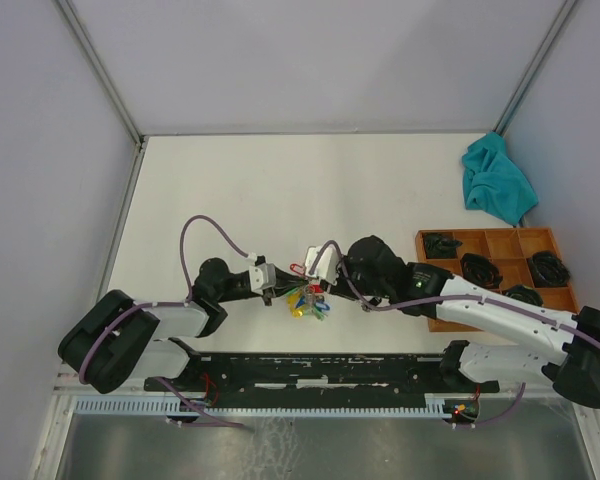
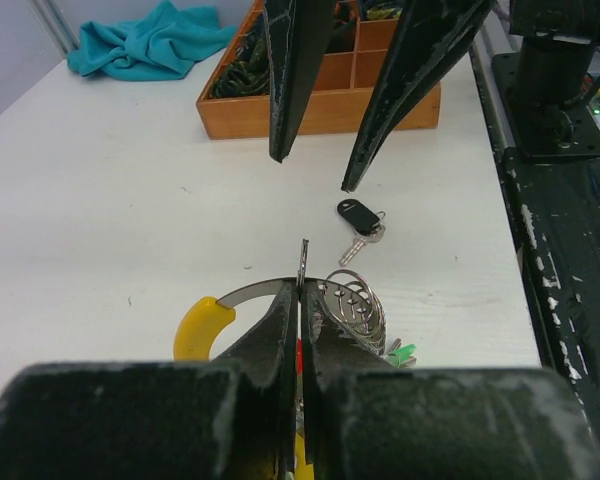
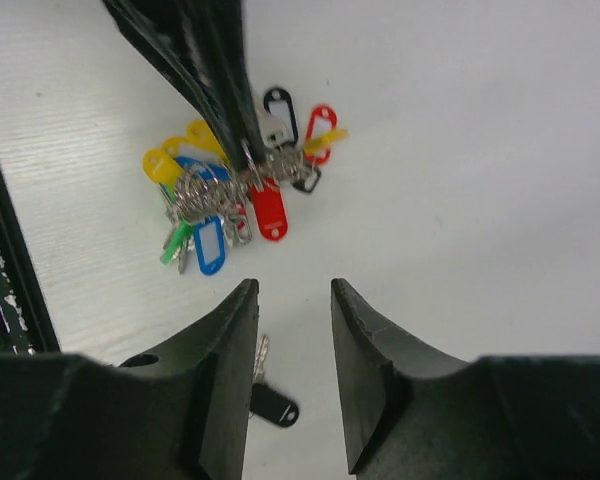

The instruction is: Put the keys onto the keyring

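Note:
The keyring [image 3: 242,180] is a silvery ring strung with red, yellow, blue and black tags, and it hangs above the white table. My left gripper [image 2: 300,290] is shut on its thin metal ring [image 2: 248,293], edge-on between the jaws. One loose key with a black head [image 2: 358,213] lies flat just beyond the bunch. My right gripper [image 3: 292,292] hangs open above that key [image 3: 276,408], whose blade is half hidden behind one finger. A green key head [image 3: 175,243] lies at the edge of the bunch; I cannot tell whether it is on the ring.
A wooden compartment tray [image 1: 436,250] with dark bundled cables stands to the right. A teal cloth [image 1: 495,180] lies at the back right. The black base rail [image 1: 310,375] runs along the near edge. Grey walls enclose the table.

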Available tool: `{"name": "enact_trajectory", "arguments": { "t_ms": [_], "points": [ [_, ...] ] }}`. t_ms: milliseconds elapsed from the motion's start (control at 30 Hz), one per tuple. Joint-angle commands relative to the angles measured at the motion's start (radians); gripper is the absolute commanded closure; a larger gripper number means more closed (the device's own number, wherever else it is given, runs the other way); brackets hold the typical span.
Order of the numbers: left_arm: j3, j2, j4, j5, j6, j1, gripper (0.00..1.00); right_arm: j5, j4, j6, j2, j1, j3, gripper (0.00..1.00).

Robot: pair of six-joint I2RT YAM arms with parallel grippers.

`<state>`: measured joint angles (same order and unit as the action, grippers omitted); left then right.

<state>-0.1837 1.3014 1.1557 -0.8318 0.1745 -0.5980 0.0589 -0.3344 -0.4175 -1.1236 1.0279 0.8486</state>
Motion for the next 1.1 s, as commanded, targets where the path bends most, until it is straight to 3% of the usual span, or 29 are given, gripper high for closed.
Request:
{"name": "enact_trajectory", "arguments": {
  "t_ms": [0, 133, 333, 700, 1067],
  "points": [
    [-0.011, -0.019, 0.042, 0.074, -0.011, -0.003, 0.97, -0.231, -0.1, 0.301, -0.014, -0.036, -0.005, 0.56],
    [-0.007, -0.024, 0.04, 0.112, -0.01, -0.003, 0.97, -0.29, -0.269, 0.495, -0.063, -0.049, 0.016, 0.54],
    [-0.002, -0.035, 0.032, 0.134, -0.006, -0.003, 0.97, -0.284, -0.286, 0.665, -0.125, -0.092, -0.018, 0.55],
    [-0.002, -0.054, 0.006, 0.144, 0.005, -0.003, 0.97, -0.325, -0.309, 0.736, -0.271, -0.095, -0.011, 0.62],
    [-0.005, -0.052, 0.002, 0.14, 0.007, -0.003, 0.97, -0.321, -0.342, 0.786, -0.327, -0.094, -0.007, 0.62]
  ]
}}
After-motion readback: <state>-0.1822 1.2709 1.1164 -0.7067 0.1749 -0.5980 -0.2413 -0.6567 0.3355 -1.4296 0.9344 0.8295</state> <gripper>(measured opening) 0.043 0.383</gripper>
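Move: The loose black-tagged key lies on the table about 10 cm to the right of the right hand, 2 cm back and some 16 cm below. The keyring bunch hanging from the left fingers is about 4 cm to the right hand's left, 3 cm back and 9 cm lower; the wooden box's middle is some 40 cm to its right, 3 cm farther out and 15 cm down. From the left hand, the key lies roughly 15 cm right, 2 cm back and 13 cm below. Without touching anything, the empty right hand leaves the keyring and heads for the black-tagged key, sinking about 13 cm while swinging some 10 cm right. The wrist turns about 50 degrees clockwise and tips until the part-open fingers point nearly straight down just above the key. The left hand keeps its pinch on the ring, easing 2 cm forward with a slight counter-clockwise turn. ##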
